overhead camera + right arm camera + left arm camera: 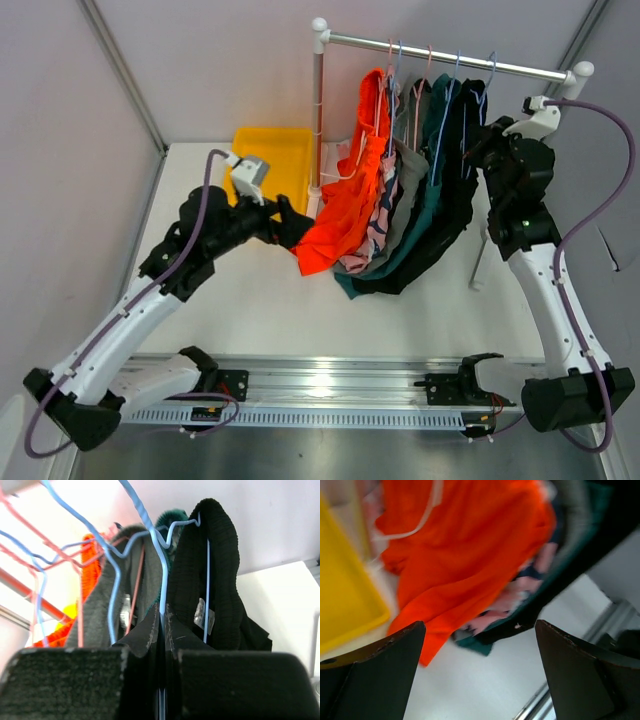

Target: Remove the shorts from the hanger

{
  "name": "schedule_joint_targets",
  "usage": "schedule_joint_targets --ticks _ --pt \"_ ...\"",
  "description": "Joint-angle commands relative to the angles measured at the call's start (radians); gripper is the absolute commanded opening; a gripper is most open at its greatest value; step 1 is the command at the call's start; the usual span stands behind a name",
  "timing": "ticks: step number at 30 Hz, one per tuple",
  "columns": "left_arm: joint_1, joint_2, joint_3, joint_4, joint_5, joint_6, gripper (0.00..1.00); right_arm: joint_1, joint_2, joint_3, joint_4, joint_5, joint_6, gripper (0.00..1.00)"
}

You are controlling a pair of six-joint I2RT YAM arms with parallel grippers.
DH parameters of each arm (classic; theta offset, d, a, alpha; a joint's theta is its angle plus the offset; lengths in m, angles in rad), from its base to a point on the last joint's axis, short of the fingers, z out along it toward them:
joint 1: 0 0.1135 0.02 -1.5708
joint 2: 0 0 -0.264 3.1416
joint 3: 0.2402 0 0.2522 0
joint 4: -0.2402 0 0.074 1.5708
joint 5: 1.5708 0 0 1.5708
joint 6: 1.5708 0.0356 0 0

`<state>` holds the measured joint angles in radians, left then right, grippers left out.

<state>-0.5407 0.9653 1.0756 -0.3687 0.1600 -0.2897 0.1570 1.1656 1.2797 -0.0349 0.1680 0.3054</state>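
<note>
Five shorts hang on wire hangers from a rail (450, 55): orange shorts (345, 215), pink patterned shorts (375, 240), grey shorts (408, 195), teal shorts (428, 215) and black shorts (455, 200). My right gripper (480, 150) is up at the right end of the row. In the right wrist view this right gripper (164, 615) is shut on a blue hanger wire (162, 575), between the grey shorts (100, 610) and the black shorts (215, 570). My left gripper (295, 225) stands open beside the orange hem (470, 555), holding nothing, its fingers (375, 675) wide apart.
A yellow bin (280, 155) sits on the table behind the left arm, also at the left of the left wrist view (345, 595). The rail's white post (318, 110) stands beside the bin. A metal track (330, 385) runs along the table's near edge.
</note>
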Motion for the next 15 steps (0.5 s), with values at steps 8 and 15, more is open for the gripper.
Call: schedule_joint_targets --ticks 8,15 --pt "-0.523 0.281 0.244 0.192 -0.008 0.156 0.97 -0.002 -0.139 0.087 0.038 -0.016 0.034 0.0" --pt "-0.651 0.585 0.467 0.221 -0.088 0.214 0.98 -0.004 -0.213 0.061 -0.003 -0.015 0.063 0.0"
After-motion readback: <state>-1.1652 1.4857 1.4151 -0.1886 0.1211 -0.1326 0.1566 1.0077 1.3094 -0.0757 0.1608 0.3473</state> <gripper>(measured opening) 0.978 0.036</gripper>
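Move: The blue hanger with the black shorts is already pinched in the right hand. The rail it has to clear is about 5 cm ahead and 12 cm above, the black shorts' middle about 2 cm ahead, 5 cm left and 17 cm down, the teal shorts' 2 cm ahead, 9 cm left and 17 cm down. From the left hand the black shorts are roughly 9 cm ahead, 27 cm right, and the orange shorts 9 cm ahead, 8 cm right, both some 6 cm down. The blue hanger, kept shut in the right fingers, is raised and drawn back away from the rail, about 6 cm each way, the fingers tipping up slightly. Meanwhile the left hand, wide open, sweeps some 24 cm right and 10 cm back past the orange shorts to the near side of the black shorts' lower end, arcing up before sinking to its old height and swinging about 35 degrees clockwise. ##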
